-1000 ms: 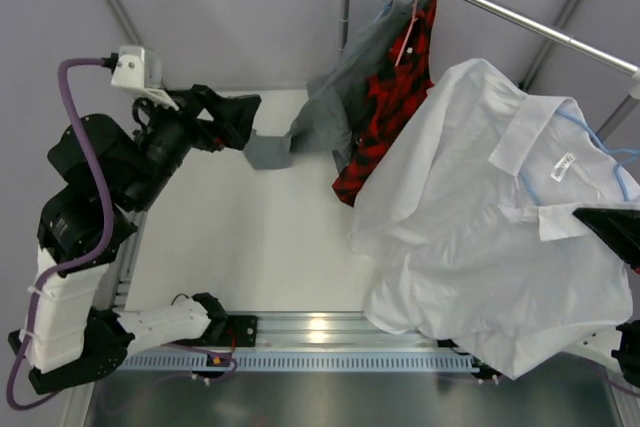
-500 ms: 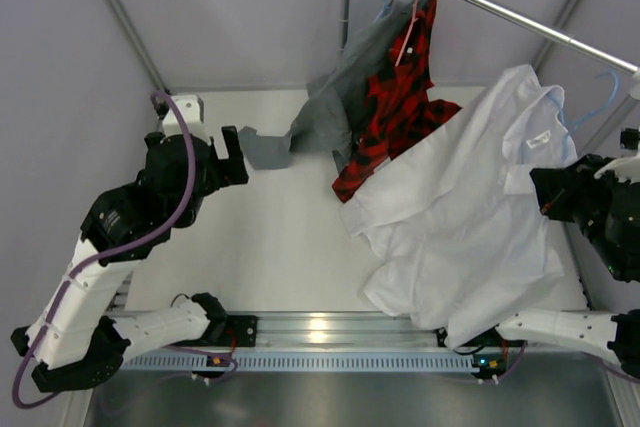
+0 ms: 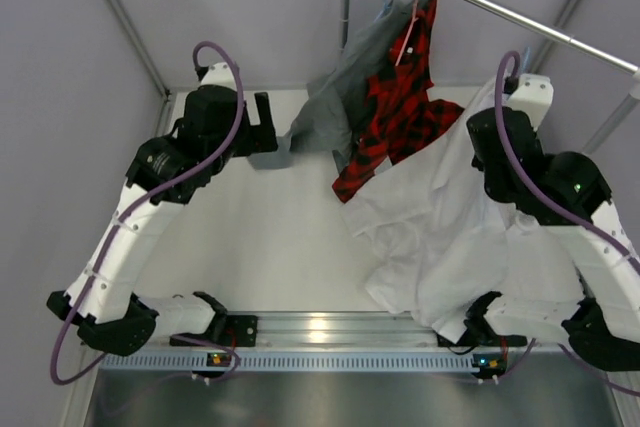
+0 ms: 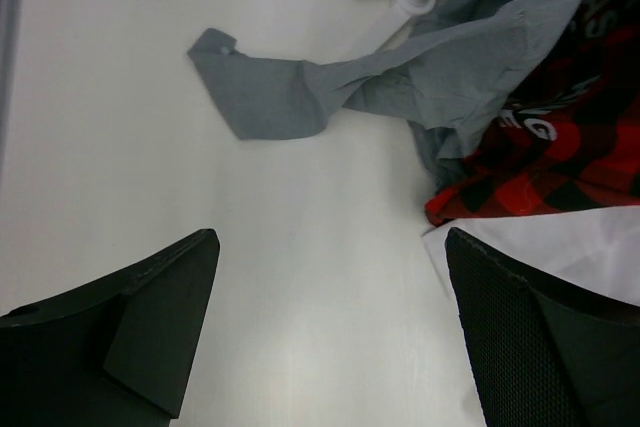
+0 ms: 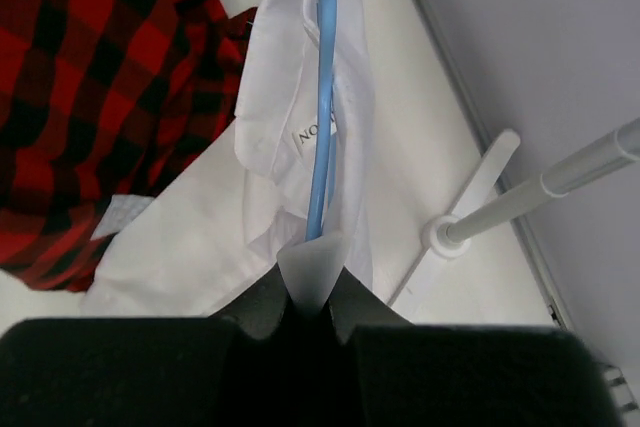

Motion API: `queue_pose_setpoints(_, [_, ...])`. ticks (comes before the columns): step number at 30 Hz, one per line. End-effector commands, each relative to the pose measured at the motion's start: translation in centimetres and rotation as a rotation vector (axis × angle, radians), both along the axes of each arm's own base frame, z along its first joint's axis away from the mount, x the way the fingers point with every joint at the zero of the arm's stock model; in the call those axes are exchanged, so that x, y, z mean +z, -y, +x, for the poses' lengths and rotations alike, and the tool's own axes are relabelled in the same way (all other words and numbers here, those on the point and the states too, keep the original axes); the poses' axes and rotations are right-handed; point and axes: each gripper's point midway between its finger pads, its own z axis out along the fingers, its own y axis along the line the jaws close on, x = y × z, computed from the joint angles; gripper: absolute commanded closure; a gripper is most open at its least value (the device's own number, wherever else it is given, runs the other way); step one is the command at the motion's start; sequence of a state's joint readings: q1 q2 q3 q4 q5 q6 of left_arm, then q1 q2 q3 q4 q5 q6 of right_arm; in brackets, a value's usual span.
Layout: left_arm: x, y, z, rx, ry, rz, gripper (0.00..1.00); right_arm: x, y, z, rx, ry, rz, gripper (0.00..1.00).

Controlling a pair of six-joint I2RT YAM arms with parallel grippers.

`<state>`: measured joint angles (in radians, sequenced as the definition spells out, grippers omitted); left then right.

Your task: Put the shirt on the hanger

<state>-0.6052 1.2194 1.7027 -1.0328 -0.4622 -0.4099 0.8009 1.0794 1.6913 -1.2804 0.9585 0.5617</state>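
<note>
The white shirt (image 3: 425, 232) hangs bunched from its collar at the right, its lower part spread on the table. In the right wrist view my right gripper (image 5: 310, 292) is shut on a fold of the shirt's collar (image 5: 300, 137). The thin light-blue hanger (image 5: 322, 97) runs straight up out of that pinched fold, inside the collar. My left gripper (image 4: 330, 237) is open over bare table, with nothing between its fingers. In the top view the left gripper (image 3: 262, 127) sits left of centre, beside the grey garment's sleeve end (image 4: 265, 97).
A red-and-black plaid shirt (image 3: 400, 107) on a pink hanger (image 3: 410, 32) and a grey garment (image 3: 340, 87) hang from the metal rail (image 3: 500, 12). The rail's post foot (image 5: 440, 237) stands close to the right of the collar. Grey walls enclose the table.
The right arm has swung into view, carrying the shirt's collar toward the rail, so the shirt hangs narrower. The left arm moved right along the back, toward the grey sleeve, still open.
</note>
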Motion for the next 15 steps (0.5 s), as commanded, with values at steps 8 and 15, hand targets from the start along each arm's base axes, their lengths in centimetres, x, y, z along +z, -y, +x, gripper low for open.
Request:
queue_pose_setpoints(8, [5.1,3.0,1.3,-0.102,0.140,-0.192,0.01,11.3,3.6,2.2,-0.130,0.274,0.046,1.00])
queue_pose_setpoints(15, [2.8,1.6,0.4,-0.107,0.109,-0.101,0.01,7.5,6.0,4.8,-0.179,0.211,0.047,1.00])
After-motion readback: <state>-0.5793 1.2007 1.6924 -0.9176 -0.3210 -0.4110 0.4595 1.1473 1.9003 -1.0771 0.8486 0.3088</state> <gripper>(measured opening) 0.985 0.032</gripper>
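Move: The right gripper grips the blue hanger through the white shirt's cloth. The rail spot near the right post that the hook is bound for lies about 11 cm ahead, 13 cm to the right and 15 cm above. The right post stands some 5 cm ahead and 18 cm right, its middle roughly 12 cm lower than the hand; the red checked shirt hangs about 20 cm ahead, 17 cm left and 18 cm below. From the left gripper that rail spot is about 55 cm right, 6 cm ahead and 17 cm up. Lift the right gripper about 8 cm with the shirt and hanger still pinched, easing 3 cm forward, then swing it some 5 cm right towards the rail's right end, tipping the fingers up and turning them clockwise about 10 degrees each. Keep the left gripper open and empty, letting it sway about 3 cm right and slightly up, then partly back. ##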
